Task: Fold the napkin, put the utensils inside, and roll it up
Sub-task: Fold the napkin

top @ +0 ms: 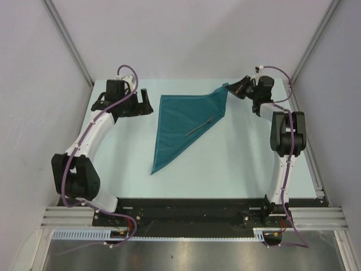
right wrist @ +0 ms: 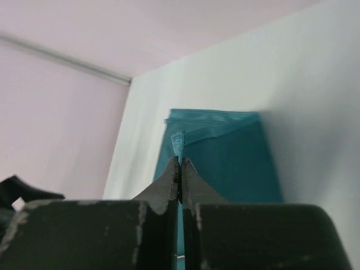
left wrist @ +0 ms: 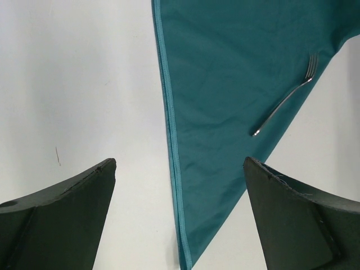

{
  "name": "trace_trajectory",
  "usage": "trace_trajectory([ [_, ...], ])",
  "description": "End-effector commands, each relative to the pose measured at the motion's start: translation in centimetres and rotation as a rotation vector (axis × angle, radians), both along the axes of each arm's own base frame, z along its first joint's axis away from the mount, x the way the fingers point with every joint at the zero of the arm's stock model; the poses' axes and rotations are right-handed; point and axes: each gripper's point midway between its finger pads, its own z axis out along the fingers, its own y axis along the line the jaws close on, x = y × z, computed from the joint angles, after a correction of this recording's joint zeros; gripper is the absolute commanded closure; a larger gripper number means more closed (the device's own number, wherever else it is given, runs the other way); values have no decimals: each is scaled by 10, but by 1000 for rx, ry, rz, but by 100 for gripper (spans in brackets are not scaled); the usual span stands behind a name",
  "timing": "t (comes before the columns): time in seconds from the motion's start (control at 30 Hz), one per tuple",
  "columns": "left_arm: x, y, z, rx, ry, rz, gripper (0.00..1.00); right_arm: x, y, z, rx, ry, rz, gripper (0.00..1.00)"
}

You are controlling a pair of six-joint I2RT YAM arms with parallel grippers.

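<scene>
The dark teal napkin [top: 180, 121] lies on the table folded into a triangle, its long point toward the near edge. A silver fork [top: 200, 126] rests on its right part, tines pointing to the far right. My right gripper [top: 230, 87] is shut on the napkin's far right corner, lifting it a little. In the right wrist view the corner of the napkin [right wrist: 225, 163] sticks up between the closed tips of that gripper [right wrist: 180, 159]. My left gripper [top: 142, 103] stands open beside the napkin's far left corner, holding nothing. The left wrist view shows the left gripper [left wrist: 179, 160] facing the napkin [left wrist: 236, 84], with the fork [left wrist: 284, 98] beyond.
The pale blue table [top: 237, 164] is closed in by grey walls [top: 186, 39] at the back and sides. A metal rail [top: 192, 217] carrying both arm bases runs along the near edge. The right arm's elbow [top: 287, 132] stands near the table's right edge.
</scene>
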Motion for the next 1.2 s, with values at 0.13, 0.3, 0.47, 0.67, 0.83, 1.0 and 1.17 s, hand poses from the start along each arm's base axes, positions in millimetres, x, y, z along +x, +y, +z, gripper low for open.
trace_trajectory([
  [0.13,-9,-3,33,-51,-76,-8,0,-65,92,62,-81,-171,227,100],
  [0.3,-13,-8,38,-75,-79,-31,0,-101,129,62,-135,-165,296,100],
  [0.47,-16,-11,43,-95,-88,-40,0,-134,160,51,-164,-149,355,100],
  [0.67,-18,-14,48,-111,-98,-50,0,-160,185,42,-177,-137,401,100],
  [0.83,-19,-15,50,-121,-101,-55,0,-173,198,27,-180,-110,429,100],
  [1.0,-20,-16,50,-123,-103,-57,0,-180,202,14,-191,-80,445,100],
  [1.17,-20,-16,50,-125,-101,-59,0,-189,206,-1,-217,-45,460,100],
])
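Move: Some 13 cm back, 15 cm to the left and 11 cm below the right hand, which already pinches the napkin's raised right corner, lies the fork on the napkin. The napkin's far left corner is about 39 cm left and 7 cm ahead of this hand, its near corner roughly 40 cm back and 42 cm left, both at table height. From the left hand, the fork lies about 5 cm ahead, 28 cm right and 17 cm lower. Sweeping the pinched napkin corner diagonally back and left, about 18 cm back and 20 cm left, the right hand heads over the fork towards its handle end. It first rises some 5 cm, then sinks to about its starting height, slowing as it turns some 25 degrees counter-clockwise, fingers kept shut. The empty left hand lifts about 3 cm, still wide open. ##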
